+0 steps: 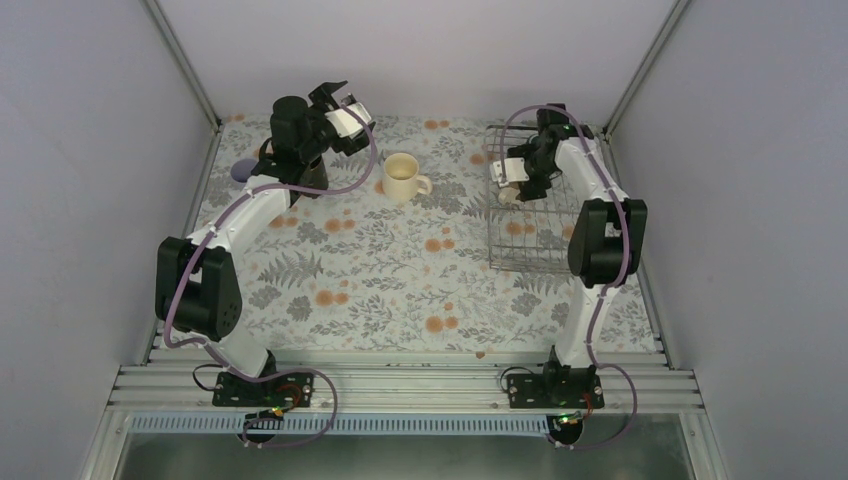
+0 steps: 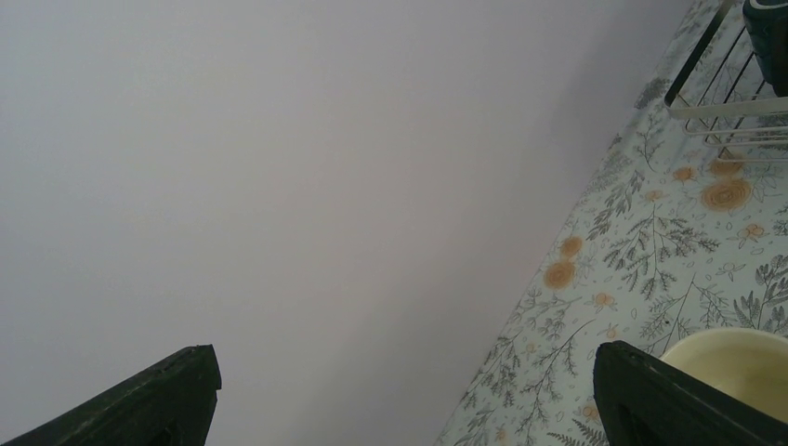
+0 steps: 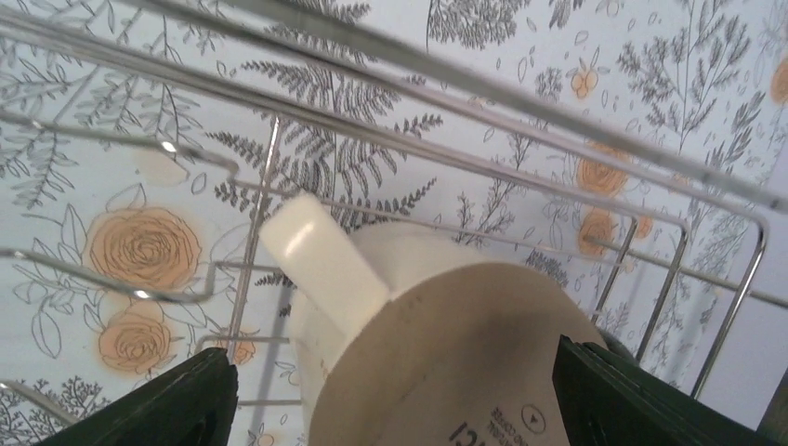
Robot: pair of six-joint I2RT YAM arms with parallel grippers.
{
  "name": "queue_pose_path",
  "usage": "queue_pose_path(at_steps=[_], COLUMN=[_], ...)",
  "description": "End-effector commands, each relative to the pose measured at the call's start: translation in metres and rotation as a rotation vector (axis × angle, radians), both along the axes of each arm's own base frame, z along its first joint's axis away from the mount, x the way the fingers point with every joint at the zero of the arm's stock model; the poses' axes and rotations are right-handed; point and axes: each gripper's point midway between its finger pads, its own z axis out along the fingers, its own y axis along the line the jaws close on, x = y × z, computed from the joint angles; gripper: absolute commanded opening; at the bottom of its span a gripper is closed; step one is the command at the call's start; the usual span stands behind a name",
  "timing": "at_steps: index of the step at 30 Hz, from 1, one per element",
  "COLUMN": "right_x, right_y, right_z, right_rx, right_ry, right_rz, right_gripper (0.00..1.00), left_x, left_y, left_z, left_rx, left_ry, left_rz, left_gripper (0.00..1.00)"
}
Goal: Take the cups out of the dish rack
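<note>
The wire dish rack [image 1: 520, 235] stands at the right of the table. Inside it lies a cream mug [image 3: 437, 344], its base and handle turned toward the right wrist camera. My right gripper [image 3: 400, 409] is down in the rack and open, one finger on each side of this mug; the left finger [image 3: 158, 409] stands clear of it. A dark green mug [image 2: 769, 28] also sits in the rack [image 2: 715, 111]. A second cream mug [image 1: 402, 178] stands upright on the table. A lavender cup [image 1: 242, 170] sits at the far left. My left gripper [image 1: 345, 115] is raised, open and empty.
The floral cloth [image 1: 400, 280] covers the table. Grey walls close in the back and both sides. A dark object [image 1: 312, 176] shows partly under the left arm, beside the lavender cup. The left arm's elbow [image 1: 195, 285] hangs over the left edge.
</note>
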Motion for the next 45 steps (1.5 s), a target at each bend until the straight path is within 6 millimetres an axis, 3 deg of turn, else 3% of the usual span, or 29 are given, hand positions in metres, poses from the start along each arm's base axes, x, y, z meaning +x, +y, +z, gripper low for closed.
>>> queue_pose_path(at_steps=[1, 9, 20, 25, 29, 31, 45], right_x=[-0.008, -0.010, -0.013, -0.014, -0.016, -0.018, -0.015], right_y=[0.021, 0.029, 0.024, 0.023, 0.025, 0.026, 0.019], right_z=[0.025, 0.011, -0.013, -0.018, -0.023, -0.026, -0.048], right_rx=[0.032, -0.002, -0.054, -0.075, -0.084, -0.090, -0.153], right_ry=[-0.080, -0.063, -0.035, -0.031, -0.024, -0.015, 0.031], right_rz=[0.076, 0.103, 0.116, 0.132, 0.143, 0.146, 0.125], right_gripper=[0.88, 0.83, 0.72, 0.61, 0.42, 0.39, 0.41], left_x=[0.000, 0.001, 0.004, 0.006, 0.007, 0.007, 0.005], left_y=[-0.004, -0.006, -0.005, -0.005, -0.006, -0.006, -0.009], left_z=[0.012, 0.008, 0.006, 0.005, 0.004, 0.004, 0.003], left_rx=[-0.015, -0.018, -0.031, -0.039, -0.037, -0.035, -0.043], left_ry=[-0.037, -0.025, -0.012, -0.004, -0.002, -0.002, 0.009], left_rz=[-0.016, -0.020, -0.017, -0.018, -0.018, -0.017, -0.043], left_gripper=[1.00, 1.00, 1.00, 1.00, 1.00, 1.00, 1.00])
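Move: The beige cup, upside down in the rack, has its middle about 1 cm ahead of the right gripper and some 5 cm below; its handle is about 2 cm back, 3 cm left and 4 cm below the gripper. The green cup stands roughly 8 cm ahead and 5 cm right, and the rack's left rail runs about 7 cm to the left. From the left gripper, the beige cup lies some 38 cm right, 1 cm back and 26 cm lower. Shift the right gripper about 2 cm left and 1 cm back towards the beige cup's handle, then sink about 4 cm beside the rack's left rail, so that the fingers straddle the handle. Bring the fingers from nearly wide open to less than half open on the way, turning the wrist slightly counter-clockwise and dipping its left side. ##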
